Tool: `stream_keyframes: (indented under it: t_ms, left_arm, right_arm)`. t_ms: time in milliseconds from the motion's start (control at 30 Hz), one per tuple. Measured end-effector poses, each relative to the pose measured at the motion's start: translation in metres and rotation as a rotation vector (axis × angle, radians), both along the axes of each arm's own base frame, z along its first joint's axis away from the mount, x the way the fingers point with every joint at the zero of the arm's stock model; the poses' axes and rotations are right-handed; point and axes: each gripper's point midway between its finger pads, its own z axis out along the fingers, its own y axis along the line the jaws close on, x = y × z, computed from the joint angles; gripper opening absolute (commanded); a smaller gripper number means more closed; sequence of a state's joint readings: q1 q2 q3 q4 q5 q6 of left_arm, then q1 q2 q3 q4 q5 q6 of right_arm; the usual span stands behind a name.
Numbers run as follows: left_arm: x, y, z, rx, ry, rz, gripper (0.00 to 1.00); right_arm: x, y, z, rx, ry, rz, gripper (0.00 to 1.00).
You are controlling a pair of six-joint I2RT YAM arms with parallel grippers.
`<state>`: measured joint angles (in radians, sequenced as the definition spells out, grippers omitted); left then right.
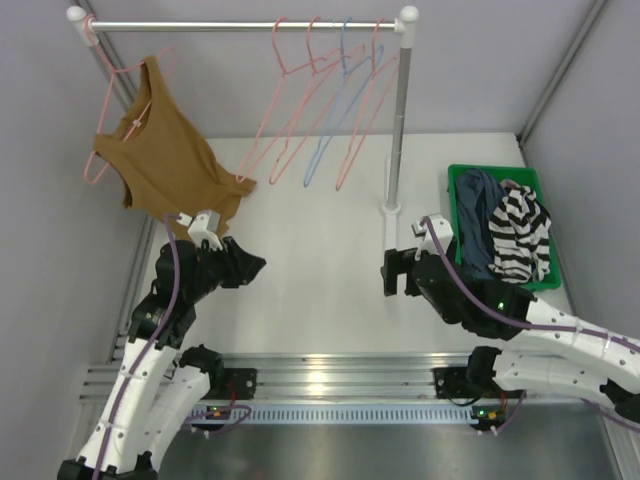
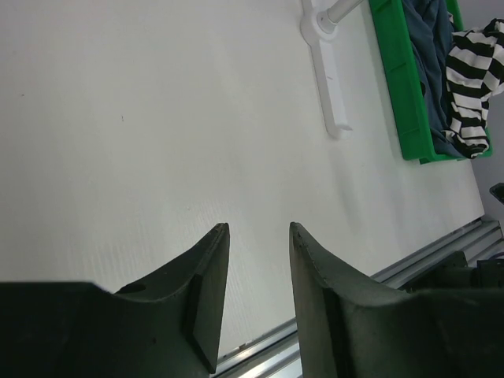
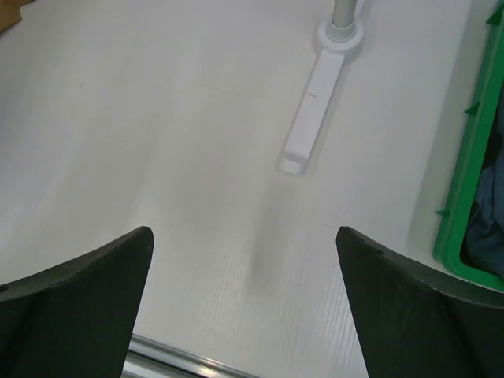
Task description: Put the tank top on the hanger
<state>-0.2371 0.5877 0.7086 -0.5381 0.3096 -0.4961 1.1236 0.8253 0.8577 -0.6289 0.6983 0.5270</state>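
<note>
The black-and-white striped tank top (image 1: 520, 235) lies crumpled in a green bin (image 1: 455, 176) at the right, on a dark blue-grey garment (image 1: 475, 215). It also shows in the left wrist view (image 2: 471, 87). Several bare pink wire hangers (image 1: 300, 68) hang from the rod at the back. My left gripper (image 1: 252, 266) (image 2: 258, 228) is partly open and empty, well above the bare table left of centre. My right gripper (image 1: 391, 272) (image 3: 242, 236) is wide open and empty, over the table just left of the bin.
A brown tank top (image 1: 165, 160) hangs on a pink hanger at the rod's left end. A light blue hanger (image 1: 322, 140) hangs among the pink ones. The rack's grey post and white foot (image 1: 392, 205) (image 3: 311, 110) stand behind my right gripper, left of the bin (image 3: 465, 197).
</note>
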Motion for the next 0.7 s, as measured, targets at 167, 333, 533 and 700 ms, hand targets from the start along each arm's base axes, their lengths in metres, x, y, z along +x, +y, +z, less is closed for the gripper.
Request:
stream_keyframes:
  t_ms: [167, 333, 533, 700]
  left_arm:
    - [-0.001, -0.001, 0.000, 0.000, 0.000, -0.005, 0.41]
    - [-0.001, -0.002, -0.003, 0.001, 0.006, -0.009, 0.41]
    - [0.001, -0.007, -0.010, 0.015, 0.034, -0.026, 0.41]
    - [-0.001, -0.013, -0.015, 0.021, 0.047, -0.049, 0.41]
  right_arm:
    - [0.000, 0.000, -0.003, -0.013, 0.008, 0.001, 1.00]
    - [0.004, 0.006, -0.008, -0.059, 0.062, 0.005, 1.00]
    - [0.055, -0.035, -0.003, -0.040, 0.175, -0.189, 1.00]
    - [0.089, -0.109, 0.021, 0.019, 0.199, -0.439, 1.00]
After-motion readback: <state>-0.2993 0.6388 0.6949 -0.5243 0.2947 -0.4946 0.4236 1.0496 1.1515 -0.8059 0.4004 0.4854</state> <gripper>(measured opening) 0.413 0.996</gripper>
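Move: The clothes in the green bin lie about 25 cm to the right hand's right, 15 cm ahead and some 17 cm below; the dark blue top in there is about 20 cm right and 16 ahead, the striped top about 29 right and 15 ahead. The base of the rack's right post stands about 20 cm ahead of the right hand and 3 to its right, some 20 lower. From the left hand the bin's clothes are roughly 53 cm right and 14 ahead. After a short hesitant dip, the empty right hand sweeps about 11 cm right and 9 cm forward towards the clothes in the green bin, crossing on the robot's side of the rack post and rising slightly at the last, fingers kept wide open. Along the way the wrist swings some 25 degrees clockwise and tips the fingers about 10 degrees farther down, still high over the bin's near left part and touching nothing, while the left hand merely eases a couple of centimetres down and to its right. ##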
